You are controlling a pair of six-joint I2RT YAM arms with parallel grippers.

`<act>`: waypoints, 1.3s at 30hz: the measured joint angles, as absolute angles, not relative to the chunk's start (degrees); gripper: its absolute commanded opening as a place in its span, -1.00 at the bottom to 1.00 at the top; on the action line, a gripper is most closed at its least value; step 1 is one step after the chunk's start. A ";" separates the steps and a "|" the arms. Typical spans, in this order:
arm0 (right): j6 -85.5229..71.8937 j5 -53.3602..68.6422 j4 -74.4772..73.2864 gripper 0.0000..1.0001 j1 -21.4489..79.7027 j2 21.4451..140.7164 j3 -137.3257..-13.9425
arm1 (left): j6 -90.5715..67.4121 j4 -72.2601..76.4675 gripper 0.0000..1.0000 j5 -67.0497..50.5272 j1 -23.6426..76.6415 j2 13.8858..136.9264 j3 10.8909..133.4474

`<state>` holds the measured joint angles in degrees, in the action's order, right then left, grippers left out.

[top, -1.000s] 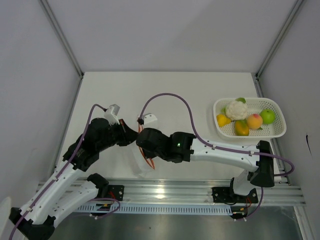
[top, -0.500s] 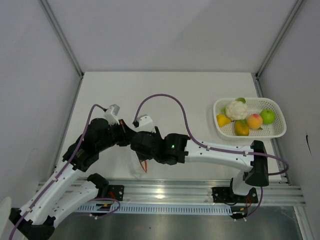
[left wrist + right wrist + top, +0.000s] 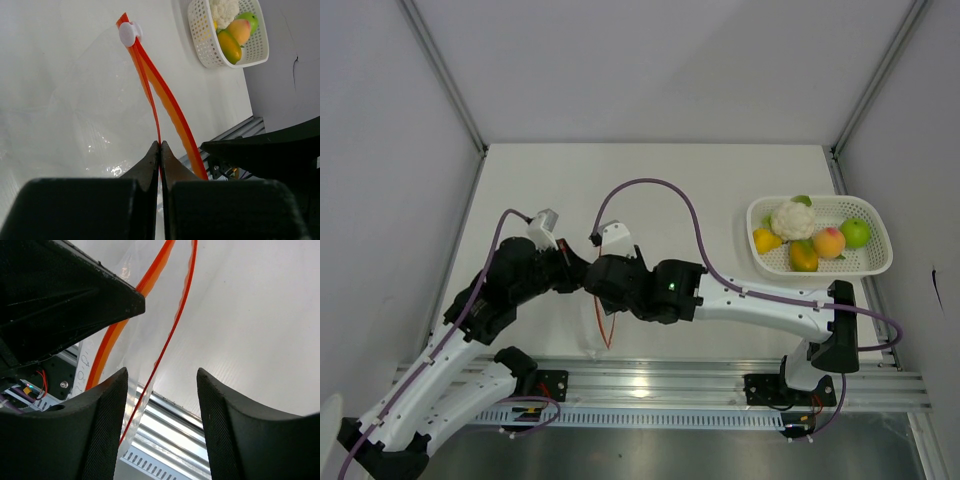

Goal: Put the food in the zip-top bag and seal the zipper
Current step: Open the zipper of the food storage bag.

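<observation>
The clear zip-top bag (image 3: 90, 100) hangs open between both grippers near the table's front edge (image 3: 598, 330). Its orange-red zipper (image 3: 167, 102) is split into two strips that meet at a white slider (image 3: 129, 32). My left gripper (image 3: 160, 145) is shut on the thinner strip. My right gripper (image 3: 162, 375) is open, with the other strip (image 3: 177, 320) running between its fingers (image 3: 107, 410) without touching them. The food sits in the white basket (image 3: 875, 262): cauliflower (image 3: 792, 218), yellow fruit (image 3: 765, 240), orange fruit (image 3: 804, 256), peach (image 3: 829, 241), green apple (image 3: 855, 232).
The basket stands at the right edge of the table, far from the bag, and also shows in the left wrist view (image 3: 200, 35). The metal rail (image 3: 660, 385) runs along the front just below the bag. The left gripper's body (image 3: 60, 300) is close beside my right fingers.
My right gripper has shifted a little left, closer to the left gripper, and the bag's orange strip has moved left with it. The left gripper has stayed shut on the strip.
</observation>
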<state>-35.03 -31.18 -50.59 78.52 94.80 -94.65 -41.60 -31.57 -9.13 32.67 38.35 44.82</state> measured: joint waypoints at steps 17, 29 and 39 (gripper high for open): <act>-33.61 -29.95 -51.20 -0.78 76.79 94.83 -94.87 | -41.54 -31.83 -0.99 -10.81 32.67 38.28 44.82; -33.58 -27.62 -47.62 -1.00 75.79 94.37 -92.36 | -40.29 -32.84 -0.64 -12.27 32.69 36.40 44.80; -33.63 -29.23 -47.64 -1.00 76.34 91.94 -92.38 | -40.03 -35.05 -0.33 -12.14 33.56 35.64 44.58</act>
<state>-33.63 -29.23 -47.64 76.34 91.94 -92.38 -40.03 -35.05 -12.14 33.56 35.64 44.58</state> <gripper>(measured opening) 0.006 0.323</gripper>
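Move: The bag's right zipper lip already runs between the right hand's open fingers, roughly 1 cm ahead and 1 cm below their midpoint; the left lip lies about 4 cm to that hand's left and 2 cm farther out, level with it. The left hand has the left lip pinched in its shut fingertips, with the right lip some 4 cm to its right, 2 cm back and 1 cm lower. The white slider sits about 6 cm ahead of the left hand, 2 cm right and level. The right fingers close fully and pinch the right lip as that hand eases about 1 cm forward and 1.5 cm down; it then lifts some 2.5 cm with the grip kept. Once the right has shut, the left fingers open about a third, letting go of the left lip but staying around it, while the left hand draws back roughly 2 cm. ##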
